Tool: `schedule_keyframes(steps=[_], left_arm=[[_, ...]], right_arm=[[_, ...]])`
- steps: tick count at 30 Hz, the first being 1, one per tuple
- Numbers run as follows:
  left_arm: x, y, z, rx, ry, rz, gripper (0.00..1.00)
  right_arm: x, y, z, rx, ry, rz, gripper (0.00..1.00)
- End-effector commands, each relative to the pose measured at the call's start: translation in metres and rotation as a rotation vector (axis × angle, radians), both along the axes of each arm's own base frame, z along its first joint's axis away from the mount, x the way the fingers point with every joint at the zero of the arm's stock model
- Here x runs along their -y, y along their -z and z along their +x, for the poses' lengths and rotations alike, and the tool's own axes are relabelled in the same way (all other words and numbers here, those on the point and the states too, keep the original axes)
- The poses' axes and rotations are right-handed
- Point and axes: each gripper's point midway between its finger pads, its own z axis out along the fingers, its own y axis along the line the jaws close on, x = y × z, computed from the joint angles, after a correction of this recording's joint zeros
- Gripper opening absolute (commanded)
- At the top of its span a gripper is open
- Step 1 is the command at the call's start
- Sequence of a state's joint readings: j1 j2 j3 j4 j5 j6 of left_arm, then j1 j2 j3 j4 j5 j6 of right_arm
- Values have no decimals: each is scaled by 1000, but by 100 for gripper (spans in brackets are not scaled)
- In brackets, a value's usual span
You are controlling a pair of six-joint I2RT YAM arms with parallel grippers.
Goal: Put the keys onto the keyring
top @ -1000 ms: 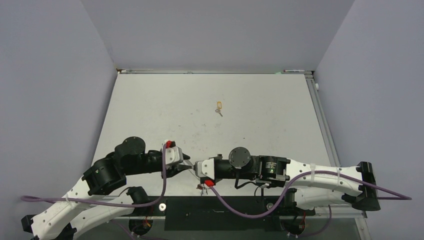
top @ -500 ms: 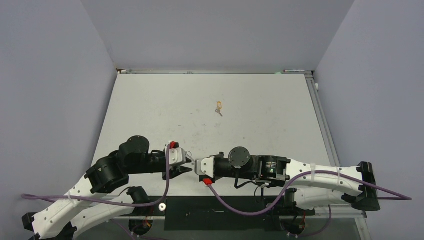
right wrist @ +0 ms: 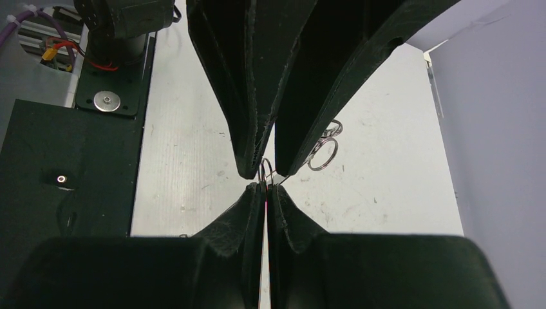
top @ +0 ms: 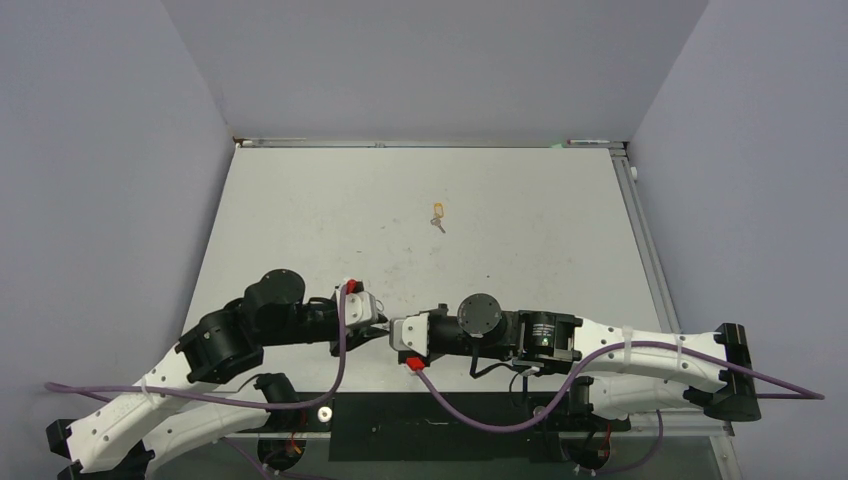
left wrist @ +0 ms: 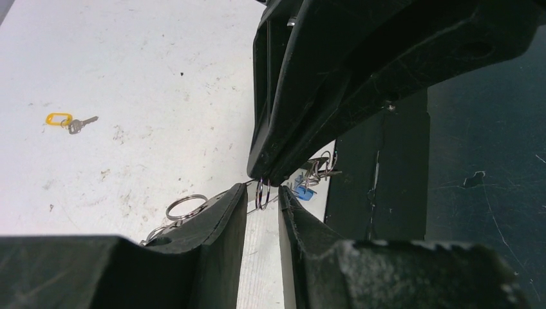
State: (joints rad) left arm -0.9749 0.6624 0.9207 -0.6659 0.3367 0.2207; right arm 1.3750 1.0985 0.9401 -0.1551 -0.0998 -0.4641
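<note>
My left gripper (top: pixel 382 329) and right gripper (top: pixel 394 335) meet tip to tip well above the table's near edge. In the right wrist view my right gripper (right wrist: pixel 266 187) is shut on a thin red sliver, seemingly a red key tag, and a small wire ring (right wrist: pixel 266 170) sticks out of its tips. In the left wrist view my left gripper (left wrist: pixel 263 190) is narrowly open with that ring (left wrist: pixel 263 193) between its tips. Silver rings (left wrist: pixel 185 206) show beside the left finger. A blue tag (left wrist: pixel 305 192) and keys (left wrist: pixel 320 168) sit behind. I cannot make out the large keyring with certainty.
A yellow-tagged key (top: pixel 438 213) lies alone mid-table, also in the left wrist view (left wrist: pixel 69 121). The black base plate (top: pixel 450 415) runs along the near edge under the arms. Grey walls close the table on three sides.
My left gripper has moved right until its tips straddle the ring at the right gripper's tips. The right gripper has hardly moved. A small item seen below it earlier no longer shows.
</note>
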Motion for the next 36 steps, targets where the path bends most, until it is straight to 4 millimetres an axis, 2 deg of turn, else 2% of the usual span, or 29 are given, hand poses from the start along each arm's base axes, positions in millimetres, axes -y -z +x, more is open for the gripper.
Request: schedule_keyframes(steps=[1,6,8,9,10,14,19,20,23,26,29,36], left_arm=[[7,-8,6,29,-13,-32,21],[8,-4,8,26,-20,-15,17],[9,-3,9,25,-20,-9,9],[10,-1,9,25,-22,-6,2],[10,-1,10,26,-23,-3,0],[13,2,11,41,-22,-3,0],[13,-10,23,95,-96,-95,0],[13,-16,25,104,-109,-127,0],[10,-30,30,129,-154,-215,0],[7,-39,31,137,-180,-275,0],[4,-46,31,142,-196,-322,0],[-1,-56,34,124,-250,-446,0]], right_arm=[[-7,-49,3,37,14,132,5],[-6,-50,5,39,24,132,5],[-7,-51,4,38,23,133,5],[-7,-51,4,37,22,133,5],[-7,-50,5,38,23,132,5],[-4,-57,5,40,30,164,5],[0,-69,6,17,63,262,5],[2,-70,9,7,82,273,11],[9,-70,18,-19,155,295,48],[19,-75,23,-54,203,343,65],[28,-73,22,-102,209,391,69],[37,-46,24,-260,252,467,70]])
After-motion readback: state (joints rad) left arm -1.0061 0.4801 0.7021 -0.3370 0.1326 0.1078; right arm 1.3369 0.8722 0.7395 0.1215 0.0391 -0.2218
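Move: The small ring the left hand is about to pinch sits practically between its nearly shut fingertips, some 1 cm to its right and level in depth and height. The right hand already holds that ring, about 1 cm to its left. From the left hand, the strap's big rings lie roughly 5 cm ahead, 1 cm left and 3 cm lower; the blue-tagged key hangs some 7 cm back, 2 cm right and 5 cm below. The left fingers shut on the small ring at the right fingertips, easing just under 1 cm right and down. Only then does the right hand let go, opening wide and pulling up and away to its right, about 5 cm, its fingertips tilting up some 20 degrees. The left hand keeps its pinch, going a couple of centimetres forward, then up, while its fingertips tip upward and it turns slightly counter-clockwise. ##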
